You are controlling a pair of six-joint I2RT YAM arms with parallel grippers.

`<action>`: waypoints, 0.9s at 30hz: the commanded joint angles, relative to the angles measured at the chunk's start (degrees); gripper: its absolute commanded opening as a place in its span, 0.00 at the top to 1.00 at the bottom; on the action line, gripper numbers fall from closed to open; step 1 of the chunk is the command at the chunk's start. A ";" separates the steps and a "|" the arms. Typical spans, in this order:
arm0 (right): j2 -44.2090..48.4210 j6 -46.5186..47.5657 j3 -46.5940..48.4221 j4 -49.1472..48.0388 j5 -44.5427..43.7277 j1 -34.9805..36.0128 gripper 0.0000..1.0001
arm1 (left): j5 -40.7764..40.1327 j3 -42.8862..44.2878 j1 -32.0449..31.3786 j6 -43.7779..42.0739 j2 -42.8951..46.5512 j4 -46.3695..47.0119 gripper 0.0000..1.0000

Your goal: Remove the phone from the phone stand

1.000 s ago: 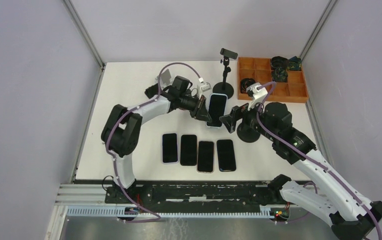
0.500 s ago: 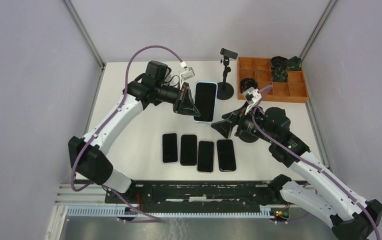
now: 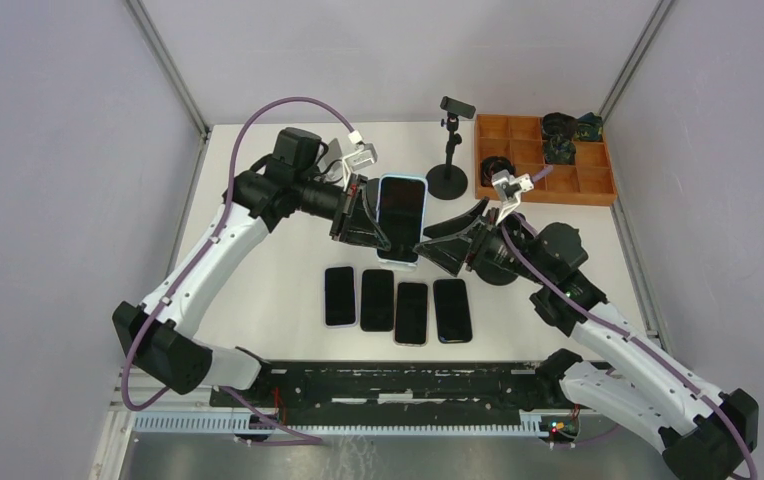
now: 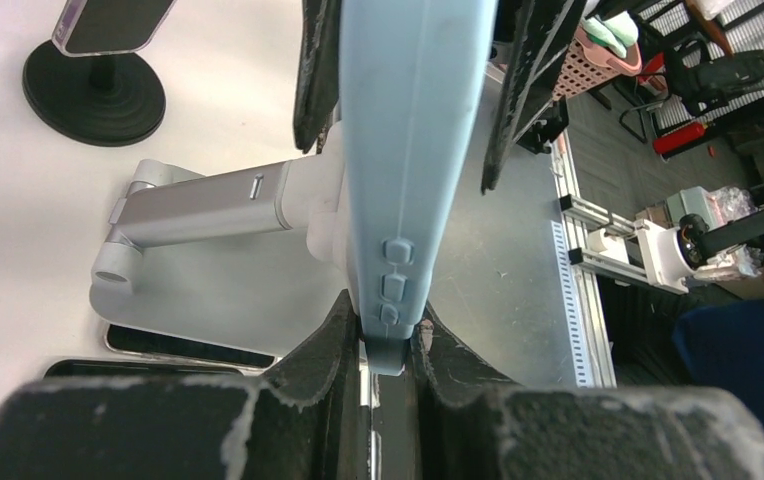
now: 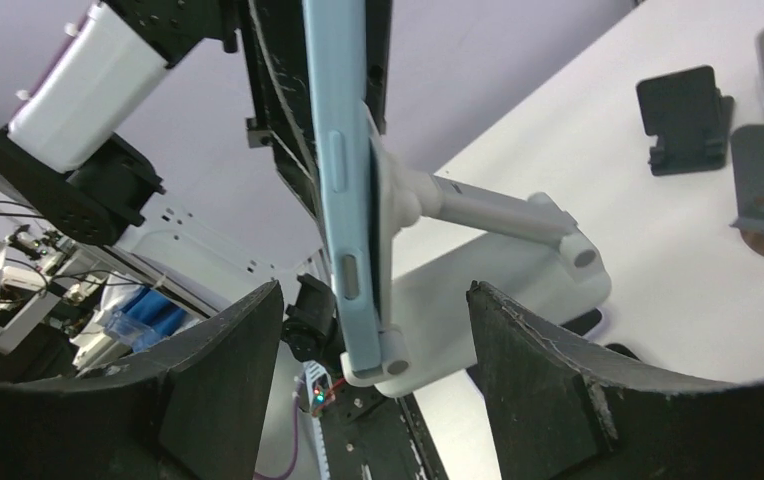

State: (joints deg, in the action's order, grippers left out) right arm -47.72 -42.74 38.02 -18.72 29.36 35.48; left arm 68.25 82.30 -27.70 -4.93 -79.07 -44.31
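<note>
The phone (image 3: 401, 212) wears a light blue case and sits clipped in a silver-white phone stand (image 3: 396, 258), whose arm (image 4: 208, 205) and base plate hang above the table. My left gripper (image 3: 372, 224) is shut on the phone's edge (image 4: 408, 150), with its fingers pinching the case beside the side buttons. From the right, my right gripper (image 3: 443, 243) stands open. Its fingers (image 5: 228, 380) straddle the phone's lower end (image 5: 343, 200) and the stand's cradle (image 5: 388, 350) without touching them.
Several dark phones (image 3: 398, 305) lie in a row on the white table, below the raised stand. A black round-base clamp stand (image 3: 449, 170) and an orange divided tray (image 3: 588, 190) of black parts sit at the back right. Another black base (image 3: 498, 268) lies under my right arm.
My left arm has carried the phone, with the stand, leftward and up toward the camera. My right gripper followed it and its jaws have narrowed around the phone's lower end.
</note>
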 commanded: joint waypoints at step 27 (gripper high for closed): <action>-7.45 -6.20 3.97 -14.68 -2.79 4.44 1.00 | 0.16 4.01 0.02 -12.10 -0.74 -6.74 0.79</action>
State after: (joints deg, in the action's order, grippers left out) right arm -57.80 -47.53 39.00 -29.39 29.52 40.07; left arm 68.16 82.85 -27.55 -7.05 -79.92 -48.14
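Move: From the right gripper, the phone's middle is about 3 cm left, 3 cm farther out and 3 cm higher; the stand's base, behind the phone, is roughly 5 cm out, 3 cm left and 4 cm lower. The third table phone lies almost straight below, some 28 cm down, and the fourth about 9 cm to the right of that one. The left gripper, already pinching the phone's left edge, has its middle 2 cm right, 3 cm out and 3 cm up. Bring the right gripper about 4 cm left onto the phone's right edge near the lower end, first rising about 1 cm, then easing back down, with a small counter-clockwise turn of some 5 degrees. As the fingers straddle the edge, close them from wide open until they pinch it. Keep the left gripper in place, still holding the opposite edge. ##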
